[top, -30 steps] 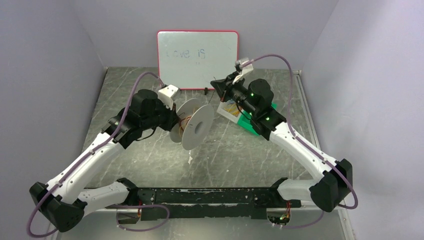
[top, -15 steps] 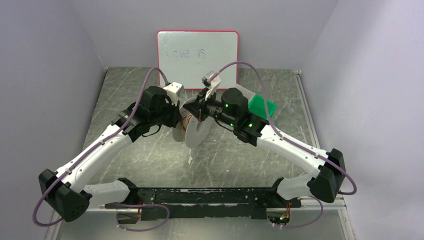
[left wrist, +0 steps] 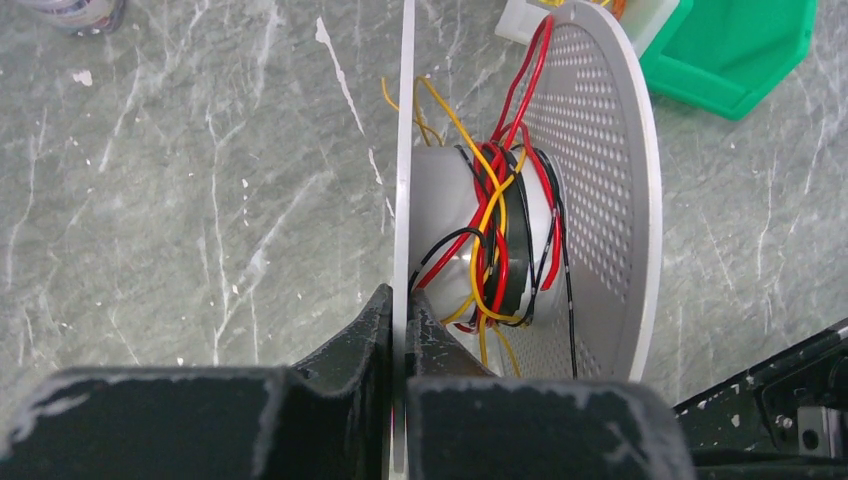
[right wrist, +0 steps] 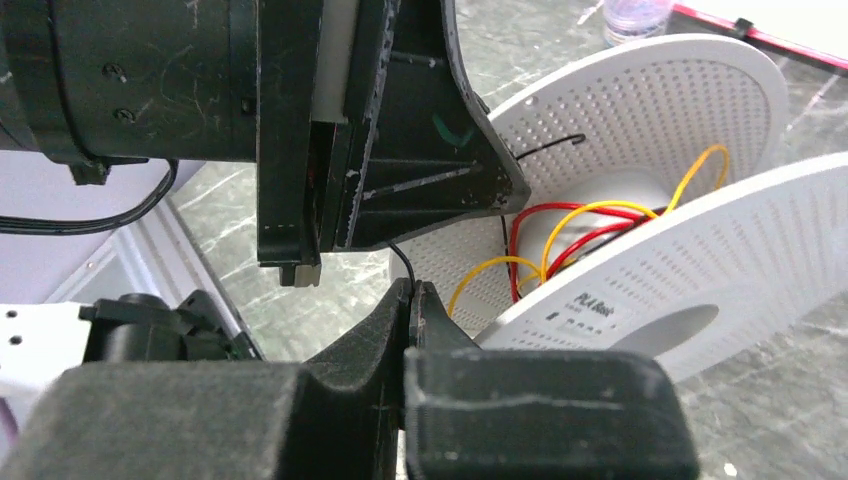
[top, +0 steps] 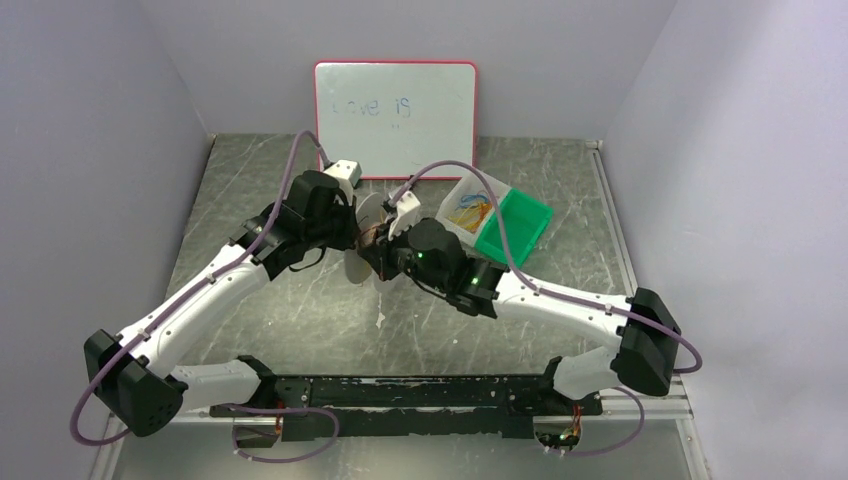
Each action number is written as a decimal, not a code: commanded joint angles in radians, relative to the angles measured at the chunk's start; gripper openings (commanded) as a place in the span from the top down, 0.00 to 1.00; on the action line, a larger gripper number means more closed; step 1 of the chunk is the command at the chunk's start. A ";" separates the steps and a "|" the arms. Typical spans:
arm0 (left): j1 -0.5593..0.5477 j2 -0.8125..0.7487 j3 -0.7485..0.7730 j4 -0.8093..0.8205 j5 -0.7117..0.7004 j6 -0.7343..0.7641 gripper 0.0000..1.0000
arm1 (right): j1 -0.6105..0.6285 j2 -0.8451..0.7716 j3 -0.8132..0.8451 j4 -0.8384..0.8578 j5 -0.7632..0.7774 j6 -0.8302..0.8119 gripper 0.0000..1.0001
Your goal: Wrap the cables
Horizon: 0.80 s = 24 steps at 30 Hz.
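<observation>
A white perforated spool point(left wrist: 610, 180) is held off the table, with red, yellow and black cables point(left wrist: 490, 230) wound loosely round its hub. My left gripper point(left wrist: 400, 300) is shut on the edge of the spool's near flange point(left wrist: 403, 150). In the right wrist view, my right gripper point(right wrist: 412, 290) is shut on a thin black cable point(right wrist: 403, 262) that rises from its fingertips toward the spool point(right wrist: 650, 110). From above, both grippers meet at the spool point(top: 362, 225), and the right arm hides most of it.
A green bin point(top: 520, 220) and a white box point(top: 468, 208) holding more coloured wires stand at the back right. A whiteboard point(top: 395, 105) leans on the rear wall, and a small bottle point(left wrist: 75, 10) stands near it.
My right arm has swung left from the green bin to the spool's front. The left arm has shifted the spool slightly toward the back.
</observation>
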 commanded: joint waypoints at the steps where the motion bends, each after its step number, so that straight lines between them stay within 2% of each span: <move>1: -0.005 -0.010 0.044 0.125 -0.042 -0.105 0.93 | 0.068 0.007 -0.022 0.028 0.188 0.042 1.00; 13: 0.018 -0.043 -0.071 0.266 0.035 -0.291 0.93 | 0.229 0.134 -0.067 -0.014 0.653 0.047 1.00; 24: 0.102 -0.098 -0.202 0.387 0.198 -0.458 0.93 | 0.330 0.244 -0.091 -0.043 0.950 0.027 1.00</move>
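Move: The right hand already pinches the black cable's end, with the spool's hub roughly 9 cm ahead of it, 4 cm to its right and 3 cm lower. The left fingers hold the spool's left flange about 6 cm ahead of the right hand; from the left hand the hub lies some 4 cm ahead, 6 cm right and 4 cm below. From the right hand, the white tray lies about 14 cm ahead and 24 cm right, down on the table. Keeping its pinch on the black cable's end, the right hand draws it down about 8 cm along the robot's side of the spool, drifting slightly right and swinging clockwise some 30 degrees. The left fingers keep the flange pinched while that hand sinks about 4 cm and tilts its left side and fingertips down. ##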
